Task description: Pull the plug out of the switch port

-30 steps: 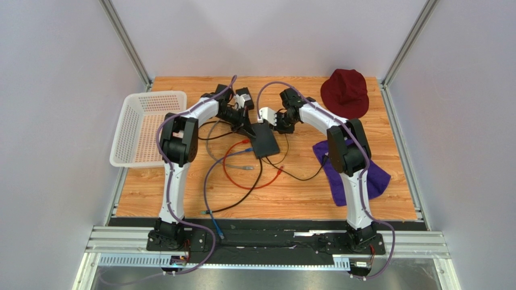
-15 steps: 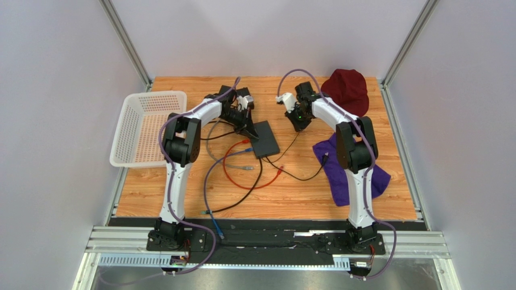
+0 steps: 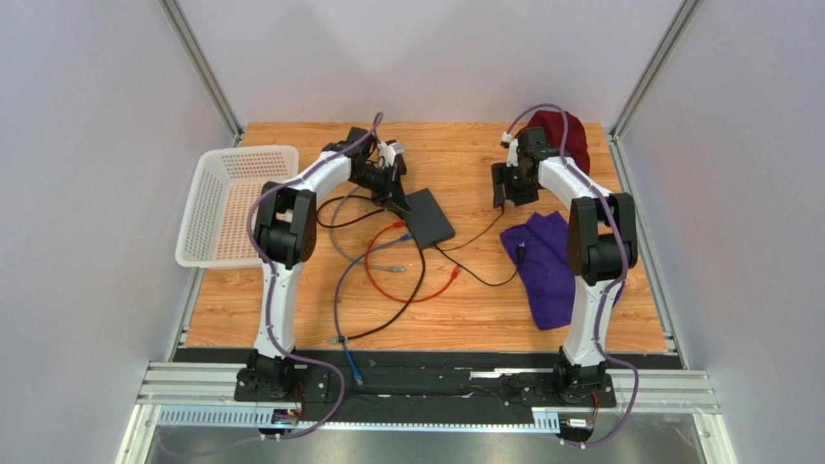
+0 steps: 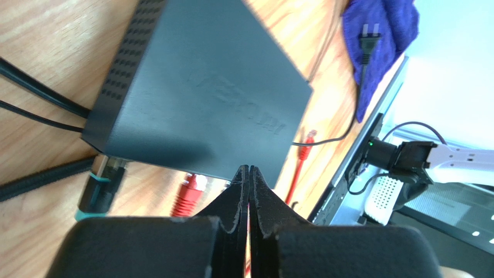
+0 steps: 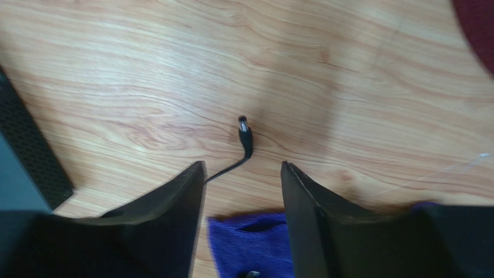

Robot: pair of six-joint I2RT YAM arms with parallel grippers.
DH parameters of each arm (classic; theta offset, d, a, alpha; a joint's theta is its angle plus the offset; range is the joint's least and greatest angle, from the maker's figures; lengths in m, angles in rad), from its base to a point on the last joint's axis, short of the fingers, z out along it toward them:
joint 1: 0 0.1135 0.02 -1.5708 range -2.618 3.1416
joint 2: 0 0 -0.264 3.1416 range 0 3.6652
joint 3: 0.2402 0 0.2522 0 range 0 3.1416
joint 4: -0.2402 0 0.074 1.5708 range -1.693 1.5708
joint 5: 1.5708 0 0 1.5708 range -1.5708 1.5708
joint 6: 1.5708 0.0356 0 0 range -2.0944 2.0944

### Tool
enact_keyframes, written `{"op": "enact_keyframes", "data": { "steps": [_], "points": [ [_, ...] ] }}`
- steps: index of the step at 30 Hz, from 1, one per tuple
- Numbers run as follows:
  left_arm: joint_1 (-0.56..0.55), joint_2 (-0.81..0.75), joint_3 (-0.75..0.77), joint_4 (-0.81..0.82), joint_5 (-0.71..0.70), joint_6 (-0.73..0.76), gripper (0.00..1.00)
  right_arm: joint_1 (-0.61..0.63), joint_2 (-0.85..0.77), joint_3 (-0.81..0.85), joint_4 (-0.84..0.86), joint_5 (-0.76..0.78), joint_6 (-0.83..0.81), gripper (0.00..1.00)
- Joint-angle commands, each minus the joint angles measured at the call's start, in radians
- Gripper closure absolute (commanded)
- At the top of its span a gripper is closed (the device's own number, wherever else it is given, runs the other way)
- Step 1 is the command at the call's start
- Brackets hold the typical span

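Note:
The flat black switch (image 3: 429, 216) lies mid-table and fills the left wrist view (image 4: 203, 98). A red plug (image 4: 188, 194) and a black plug with a teal clip (image 4: 101, 185) sit at its port edge. My left gripper (image 3: 395, 196) is shut with its tips (image 4: 249, 168) at that edge of the box, holding nothing that I can see. My right gripper (image 3: 501, 186) is open and empty to the right of the switch. A black barrel plug (image 5: 245, 130) lies free on the wood just ahead of the open right gripper (image 5: 242, 165).
A white basket (image 3: 228, 198) stands at the left edge and a dark red hat (image 3: 557, 145) at the back right. A purple cloth (image 3: 557, 261) holds a black mains plug (image 4: 365, 43). Red (image 3: 387, 285), black and grey cables loop in front of the switch.
My right gripper has moved right, away from the switch's back edge toward the hat. The black cable end came with it and now lies free. The switch turned slightly.

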Motion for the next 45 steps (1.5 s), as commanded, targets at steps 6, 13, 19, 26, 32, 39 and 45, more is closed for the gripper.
{"op": "enact_keyframes", "data": {
  "steps": [6,13,19,26,32,39,45],
  "points": [
    [0.098,-0.208,0.055,0.071,0.067,-0.092,0.87,0.086,-0.104,0.127,-0.04,-0.049,-0.05,0.3],
    [0.18,-0.336,-0.129,0.174,0.008,-0.169,0.6,0.113,-0.092,0.183,0.015,-0.099,-0.038,0.31],
    [0.177,-0.399,-0.11,0.012,-0.103,0.081,0.48,0.121,0.016,0.28,0.0,-0.165,0.103,0.33],
    [0.178,-0.41,0.045,-0.223,-0.224,0.267,0.41,0.172,0.043,0.236,0.056,-0.108,0.167,0.26],
    [0.178,-0.272,0.197,-0.309,-0.27,0.215,0.36,0.182,0.109,0.295,0.029,-0.251,0.181,0.2],
    [0.14,-0.329,0.032,-0.262,-0.368,0.193,0.27,0.201,0.12,0.241,0.05,-0.338,0.146,0.22],
    [0.102,-0.431,-0.188,-0.19,-0.359,0.173,0.26,0.233,0.146,0.244,0.034,-0.357,0.099,0.25]
  ]
}}
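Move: The switch's middle is about 21 cm left of the right hand, 4 cm back and 3 cm lower; the pulled thin plug lies nearly under that hand, 2 cm left and 2 cm back. From the left hand the switch is about 5 cm right, 1 cm back and 4 cm lower, with the red plug 3 cm back and 2 cm left. Both opening, the right hand arcs about 16 cm left towards the switch, the left retreats 11 cm leftward. ##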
